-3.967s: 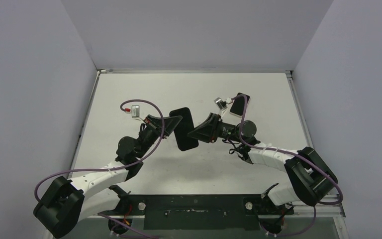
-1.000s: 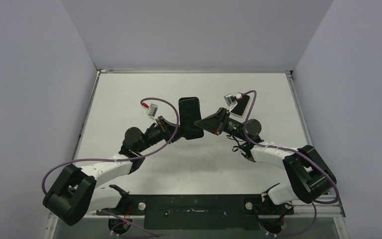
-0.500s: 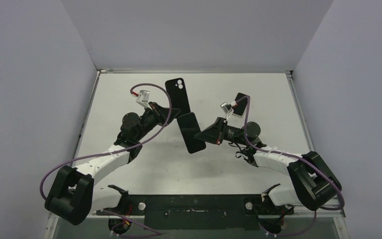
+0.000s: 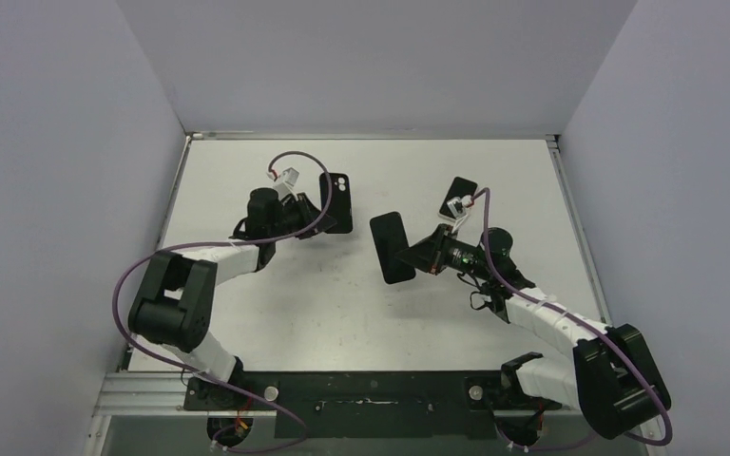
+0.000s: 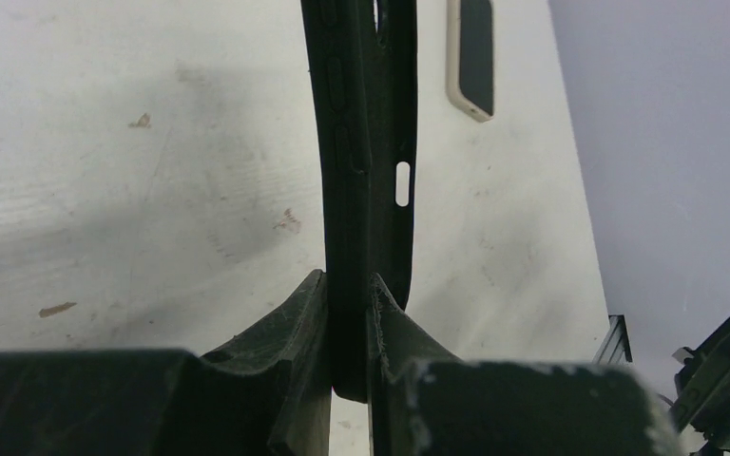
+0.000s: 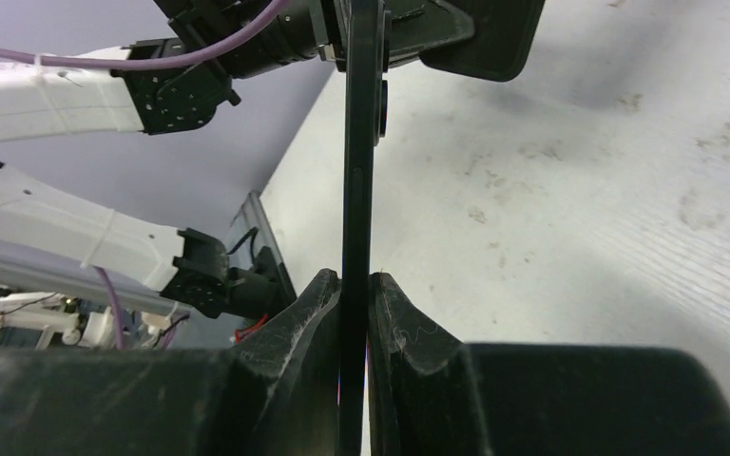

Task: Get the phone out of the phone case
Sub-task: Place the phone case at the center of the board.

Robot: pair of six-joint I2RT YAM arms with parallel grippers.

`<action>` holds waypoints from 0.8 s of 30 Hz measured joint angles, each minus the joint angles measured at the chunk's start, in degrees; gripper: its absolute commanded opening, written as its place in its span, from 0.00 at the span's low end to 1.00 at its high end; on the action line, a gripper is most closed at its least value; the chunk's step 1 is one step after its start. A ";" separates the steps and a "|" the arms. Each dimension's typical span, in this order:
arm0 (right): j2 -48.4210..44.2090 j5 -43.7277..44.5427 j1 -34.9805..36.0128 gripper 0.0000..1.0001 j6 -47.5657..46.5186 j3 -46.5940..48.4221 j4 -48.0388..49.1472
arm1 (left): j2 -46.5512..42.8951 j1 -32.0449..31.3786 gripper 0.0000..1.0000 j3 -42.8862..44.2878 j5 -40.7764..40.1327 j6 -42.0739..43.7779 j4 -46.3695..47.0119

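Observation:
The black phone case (image 4: 338, 204), empty and with camera cutouts at its top, hangs over the back left of the table with my left gripper (image 4: 319, 211) shut on its lower end. In the left wrist view the case (image 5: 366, 142) stands edge-on between the closed fingers of the left gripper (image 5: 350, 294). The phone (image 4: 390, 245), a thin black slab, is apart from the case, to its right. My right gripper (image 4: 416, 255) is shut on the phone's right edge. The right wrist view shows the phone (image 6: 361, 142) edge-on in the right gripper (image 6: 354, 285).
A second phone with a pale rim (image 4: 457, 198) lies flat at the back right, behind the right wrist; it also shows as the pale-rimmed phone (image 5: 470, 57) in the left wrist view. The white table (image 4: 361, 313) is walled on the left, back and right.
A second ago phone and case were together between both grippers. They have come apart: the left arm swung the case to the back left, the right arm carried the phone right.

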 measured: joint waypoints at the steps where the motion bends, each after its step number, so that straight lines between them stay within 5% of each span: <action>1: 0.00 0.42 -0.28 0.00 -0.81 0.00 -1.14 | 1.44 0.35 0.00 0.52 0.57 0.20 -0.79; 11: -3.58 4.72 -1.16 0.00 -7.10 0.00 -10.99 | 15.65 5.64 0.00 8.11 6.32 1.75 -7.96; 24: -7.26 10.62 -1.16 0.00 -12.22 0.00 -18.32 | 19.67 6.08 0.49 14.05 6.91 7.37 -17.84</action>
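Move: The left hand holds the empty phone case. The bare board spot for the case's middle lies about 6 cm ahead of this hand, roughly level sideways and some 12 cm below. The phone in the right gripper is about 16 cm to the left hand's right, 10 cm back and 6 cm higher; a second phone lies on the board 13 cm ahead, 38 cm right. From the right hand the spot is around 19 cm ahead, 20 cm left and 19 cm below. Bring the left gripper down about 10 cm to the board with the phone case still pinched, easing slightly forward and left and tipping the fingers some 20 degrees steeper; once down, open them partway to let go. Meanwhile draw the right gripper, keeping its hold on the phone, a few centimetres down and to the right, away from the case. ##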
